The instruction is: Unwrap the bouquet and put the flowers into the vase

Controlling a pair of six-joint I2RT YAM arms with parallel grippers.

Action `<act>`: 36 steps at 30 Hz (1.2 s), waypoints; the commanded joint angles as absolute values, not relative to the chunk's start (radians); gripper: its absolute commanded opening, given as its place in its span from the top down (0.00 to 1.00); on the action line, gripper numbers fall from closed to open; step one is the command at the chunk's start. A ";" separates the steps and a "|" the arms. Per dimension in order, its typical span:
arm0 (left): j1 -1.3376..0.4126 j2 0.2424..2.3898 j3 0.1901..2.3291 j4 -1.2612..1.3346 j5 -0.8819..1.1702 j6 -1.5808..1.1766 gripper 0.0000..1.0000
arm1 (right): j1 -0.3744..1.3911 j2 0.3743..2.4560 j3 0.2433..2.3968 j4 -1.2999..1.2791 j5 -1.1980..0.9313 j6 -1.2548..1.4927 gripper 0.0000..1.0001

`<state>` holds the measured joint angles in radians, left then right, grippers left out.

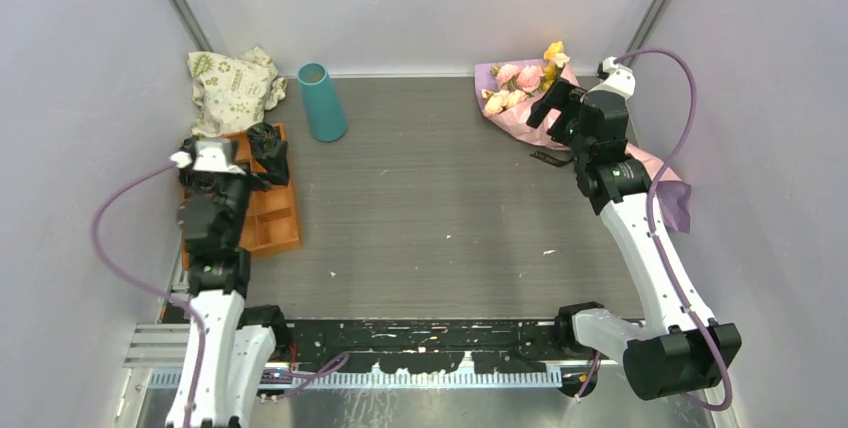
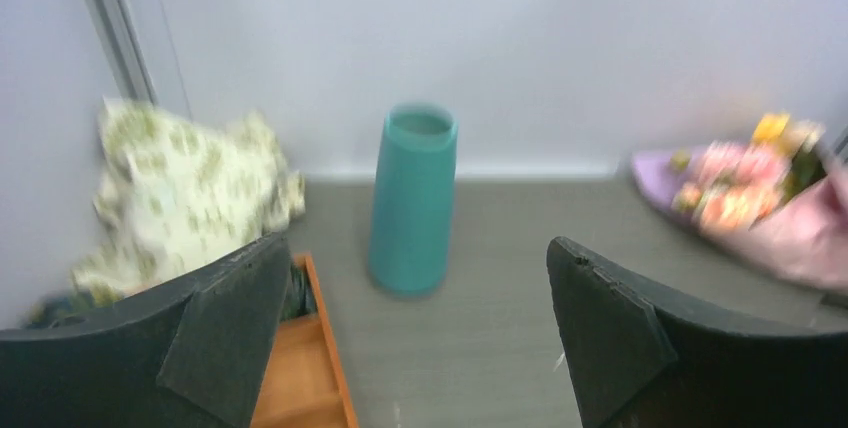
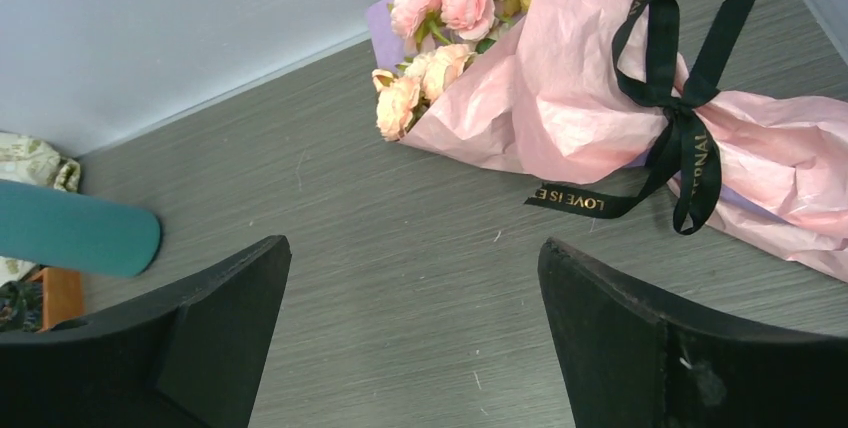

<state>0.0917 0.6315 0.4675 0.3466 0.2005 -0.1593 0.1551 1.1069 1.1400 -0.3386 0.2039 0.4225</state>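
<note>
The bouquet [image 1: 515, 98] lies at the back right of the table, wrapped in pink and lilac paper [image 3: 570, 88] and tied with a black ribbon [image 3: 682, 118]. Its flowers [image 3: 440, 23], pink, cream and yellow, poke out of the wrap toward the back wall. The teal vase [image 1: 322, 101] stands upright at the back left, empty. My right gripper [image 1: 555, 105] hovers open just left of the bouquet's middle, holding nothing. My left gripper [image 1: 268, 153] hangs open over the orange tray and faces the vase [image 2: 412, 203].
A cream cloth bag with green print [image 1: 232, 88] is crumpled in the back left corner. The orange tray [image 1: 275, 218] with square compartments lies along the left side, with dark bundles [image 1: 268, 148] at its far end. Grey walls close in the table.
</note>
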 commanded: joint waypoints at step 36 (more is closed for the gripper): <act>0.015 0.893 1.687 -0.908 0.057 -0.441 0.01 | 0.087 1.816 2.157 -1.006 0.180 0.389 0.01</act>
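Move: The bouquet's middle, by the black ribbon, lies about 8 cm ahead of the right hand, 9 cm to its right and 27 cm below; the flower heads are some 16 cm ahead, level sideways. From the left hand the bouquet is roughly 14 cm ahead and 55 cm right. The teal vase stands about 18 cm ahead and 5 cm right of the left hand, the wooden tray some 12 cm to its left. Swing the open left gripper up about 30 cm and back 26, away from the vase, tipping it up some 35 degrees, then send it fast forward again, tipping down and sinking late. Lift the open right gripper up, slightly left and back, tipping up, then sweep it about 15 cm forward and down above the flower end. Touch nothing. ##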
